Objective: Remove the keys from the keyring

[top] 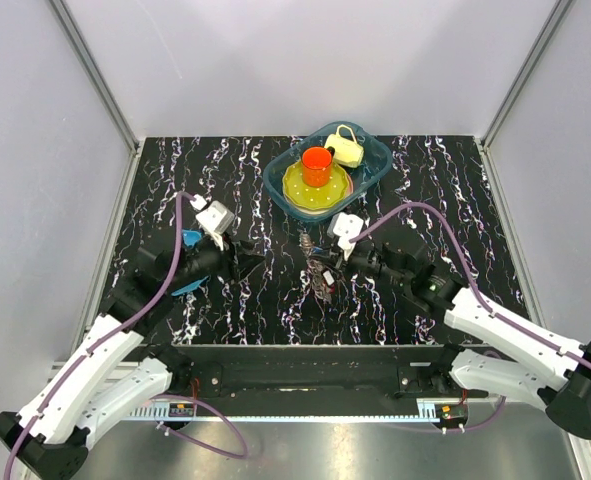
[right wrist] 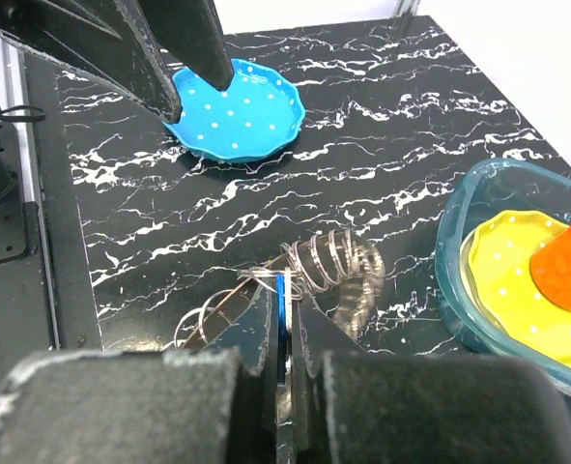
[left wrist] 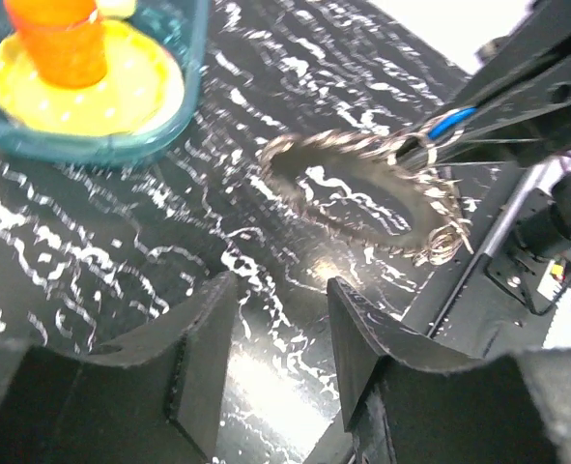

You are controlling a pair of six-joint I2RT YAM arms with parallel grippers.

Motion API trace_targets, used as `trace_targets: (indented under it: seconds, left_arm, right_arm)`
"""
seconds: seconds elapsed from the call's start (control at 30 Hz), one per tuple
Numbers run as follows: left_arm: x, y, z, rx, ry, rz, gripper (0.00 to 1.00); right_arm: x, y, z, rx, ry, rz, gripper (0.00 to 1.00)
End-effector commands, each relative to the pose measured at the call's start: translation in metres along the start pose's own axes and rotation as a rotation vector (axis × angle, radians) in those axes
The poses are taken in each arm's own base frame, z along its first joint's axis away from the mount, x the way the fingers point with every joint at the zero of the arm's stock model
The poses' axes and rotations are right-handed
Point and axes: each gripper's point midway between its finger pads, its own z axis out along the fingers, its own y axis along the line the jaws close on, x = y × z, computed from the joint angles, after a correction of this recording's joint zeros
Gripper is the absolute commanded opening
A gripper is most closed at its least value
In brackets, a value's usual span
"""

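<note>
The keyring [top: 321,272] hangs above the table's middle, a wire loop [left wrist: 287,180] fringed with slim metal keys [left wrist: 438,224]. My right gripper [right wrist: 287,287] is shut on a blue-headed key [right wrist: 283,295] at the loop's near side, with the other keys [right wrist: 348,263] bunched just beyond its tips. In the top view the right gripper [top: 333,262] sits at the ring's right side. My left gripper [left wrist: 280,314] is open with nothing between its fingers [left wrist: 206,333]. It stands a short way left of the loop, the left gripper [top: 249,262] pointing at it.
A teal basin [top: 375,170] at the back holds a yellow plate [top: 305,195], an orange cup [top: 316,165] and a small yellow pot [top: 347,146]. A blue dotted plate [right wrist: 237,114] lies on the left, partly under the left arm. Walls enclose three sides.
</note>
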Motion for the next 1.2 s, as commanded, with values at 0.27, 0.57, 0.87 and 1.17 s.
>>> trace_targets:
  seconds: [0.27,0.57,0.87,1.17]
  left_arm:
    - [-0.051,-0.080,0.000,0.467,-0.227,0.146,0.43]
    - [-0.066,-0.081,-0.002,0.452,-0.200,0.236,0.43]
    - [-0.060,-0.114,-0.016,0.701,-0.142,0.308,0.46]
    - [-0.046,-0.129,-0.024,0.865,-0.083,0.290,0.46]
  right_arm:
    - [-0.057,0.000,0.005,-0.025,-0.091,0.122,0.00]
    - [-0.059,0.030,-0.008,-0.176,-0.198,-0.049,0.00]
    - [-0.055,0.059,-0.021,-0.369,-0.232,-0.329,0.00]
    - [-0.062,0.050,-0.017,-0.361,-0.225,-0.477,0.00]
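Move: The keyring hangs from the right fingers, which already pinch the blue key on it. The ring's middle is some 13 cm right of the open left hand, about 1 cm back and 3 cm lower; from the right hand it is about 3 cm back and 4 cm down, level sideways. The tub stands about 27 cm ahead of the left hand and 14 cm right, the blue plate 8 cm ahead and 26 cm left, both roughly 24 cm below. Back, to the right and up, about 7 cm each way, the left hand closes in on the keyring beside the right fingertips, swinging some 45 degrees clockwise with its fingers staying open. The right hand keeps its pinch on the blue key, rises slightly, then draws back about 6 cm while turning roughly 25 degrees counter-clockwise, presenting the ring to the left fingers. ##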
